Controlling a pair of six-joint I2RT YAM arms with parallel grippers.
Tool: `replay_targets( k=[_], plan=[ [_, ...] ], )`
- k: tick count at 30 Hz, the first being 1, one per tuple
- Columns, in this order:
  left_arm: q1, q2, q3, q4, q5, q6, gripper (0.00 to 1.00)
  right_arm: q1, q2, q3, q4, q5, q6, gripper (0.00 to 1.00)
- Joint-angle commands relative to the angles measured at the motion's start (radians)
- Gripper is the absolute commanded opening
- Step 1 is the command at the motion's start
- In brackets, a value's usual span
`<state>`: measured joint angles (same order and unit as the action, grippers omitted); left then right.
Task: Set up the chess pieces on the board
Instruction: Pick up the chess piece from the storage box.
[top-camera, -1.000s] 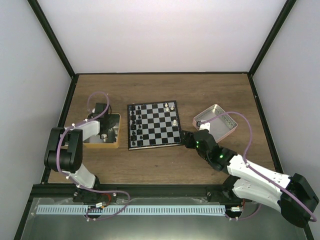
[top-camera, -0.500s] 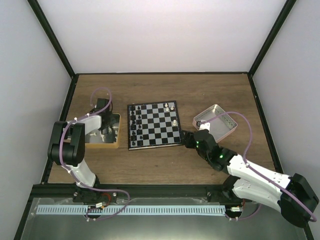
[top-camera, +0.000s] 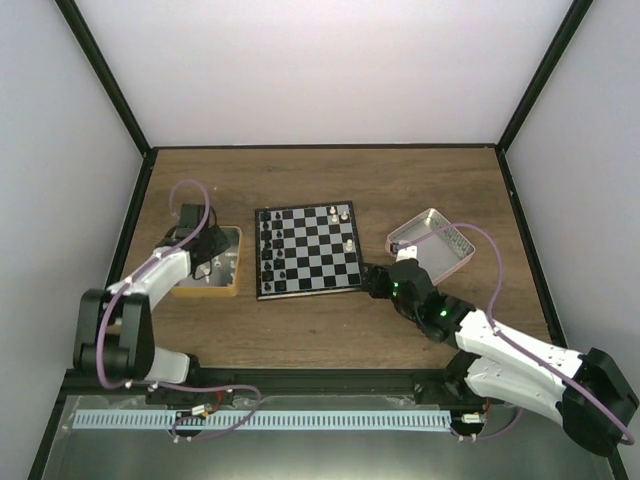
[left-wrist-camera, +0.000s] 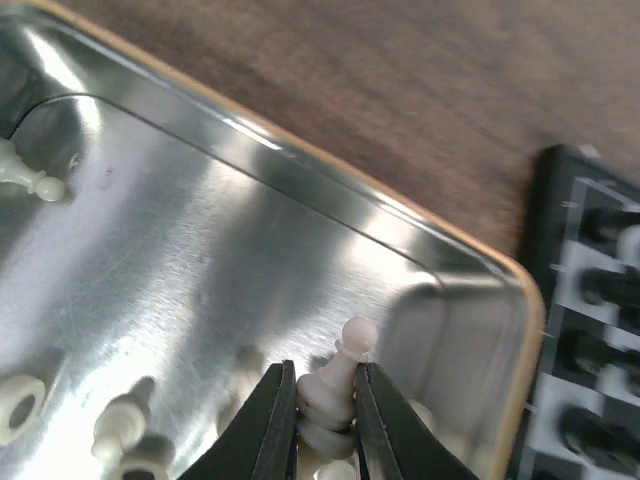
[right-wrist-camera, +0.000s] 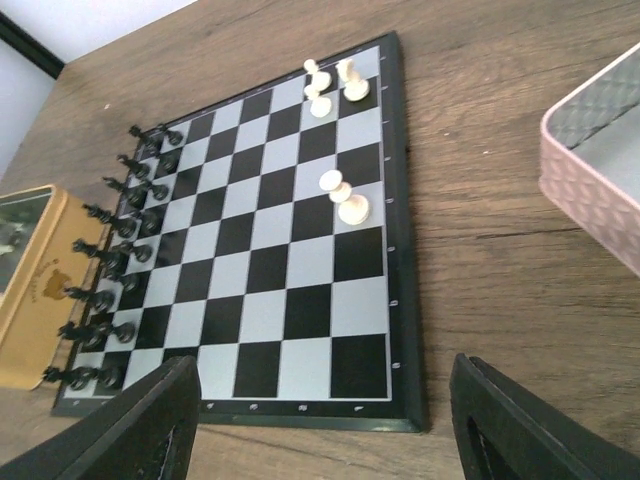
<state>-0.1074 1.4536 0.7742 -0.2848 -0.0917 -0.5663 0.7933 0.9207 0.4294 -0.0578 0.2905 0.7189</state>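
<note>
The chessboard (top-camera: 307, 249) lies mid-table, with black pieces (top-camera: 270, 247) along its left columns and a few cream pieces (top-camera: 341, 214) at its right side. In the right wrist view the board (right-wrist-camera: 262, 240) shows black pieces (right-wrist-camera: 110, 262) on the left and cream pieces (right-wrist-camera: 340, 197) at top right. My left gripper (left-wrist-camera: 326, 392) is shut on a cream pawn (left-wrist-camera: 337, 385) above the tan tray's metal inside (left-wrist-camera: 190, 270), where more cream pieces (left-wrist-camera: 35, 183) lie. My right gripper (right-wrist-camera: 325, 425) is open and empty, at the board's near right corner.
The tan tray (top-camera: 206, 263) sits left of the board. A pink tray (top-camera: 432, 242) stands to the right of the board, its corner showing in the right wrist view (right-wrist-camera: 598, 180). The board's edge (left-wrist-camera: 590, 320) shows at the right of the left wrist view.
My left arm has swung lower and leftward over the tan tray. The right arm has not moved.
</note>
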Motion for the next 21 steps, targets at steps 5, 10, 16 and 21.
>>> replay_targets(
  k=[5, 10, 16, 21],
  plan=[
    [-0.035, -0.269, -0.068, 0.033, 0.301, 0.066, 0.13, -0.013, -0.005, 0.105, 0.074, -0.212, -0.044, 0.71],
    [-0.094, -0.332, -0.097, 0.159, 0.502, 0.077, 0.14, -0.035, 0.062, 0.215, 0.076, -0.396, -0.055, 0.71],
    [-0.206, -0.344, -0.175, 0.547, 0.667, 0.066, 0.14, -0.095, 0.153, 0.348, 0.087, -0.552, -0.053, 0.73],
    [-0.269, -0.295, -0.174, 0.654, 0.703, 0.184, 0.14, -0.116, 0.31, 0.493, 0.063, -0.635, -0.088, 0.72]
  ],
)
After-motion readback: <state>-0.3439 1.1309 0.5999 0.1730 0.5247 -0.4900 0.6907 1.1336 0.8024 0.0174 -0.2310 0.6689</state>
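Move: The left gripper already has a white chess piece pinched, low over the yellow storage box, whose middle lies about 3 cm ahead, 2 cm left and 5 cm down. The empty right gripper, its goal, is some 37 cm to its right, 10 cm back and 7 cm higher. From the right hand, the held piece lies 37 cm left, 10 cm ahead and 8 cm lower, the chessboard's middle 16 cm ahead, 13 cm left and 13 cm down. Keeping the white piece pinched, the left hand lifts it clear of the storage box and sweeps it to the right, about 18 cm across and some 13 cm up with a little backward drift, towards the right gripper, while the wrist swings clockwise and tips the fingers up towards level. The right hand, fingers staying open and empty, comes to meet it, first easing off slowly and then rising about 12 cm and going 9 cm left over the board, turning some 25 degrees counter-clockwise with a slight roll. ##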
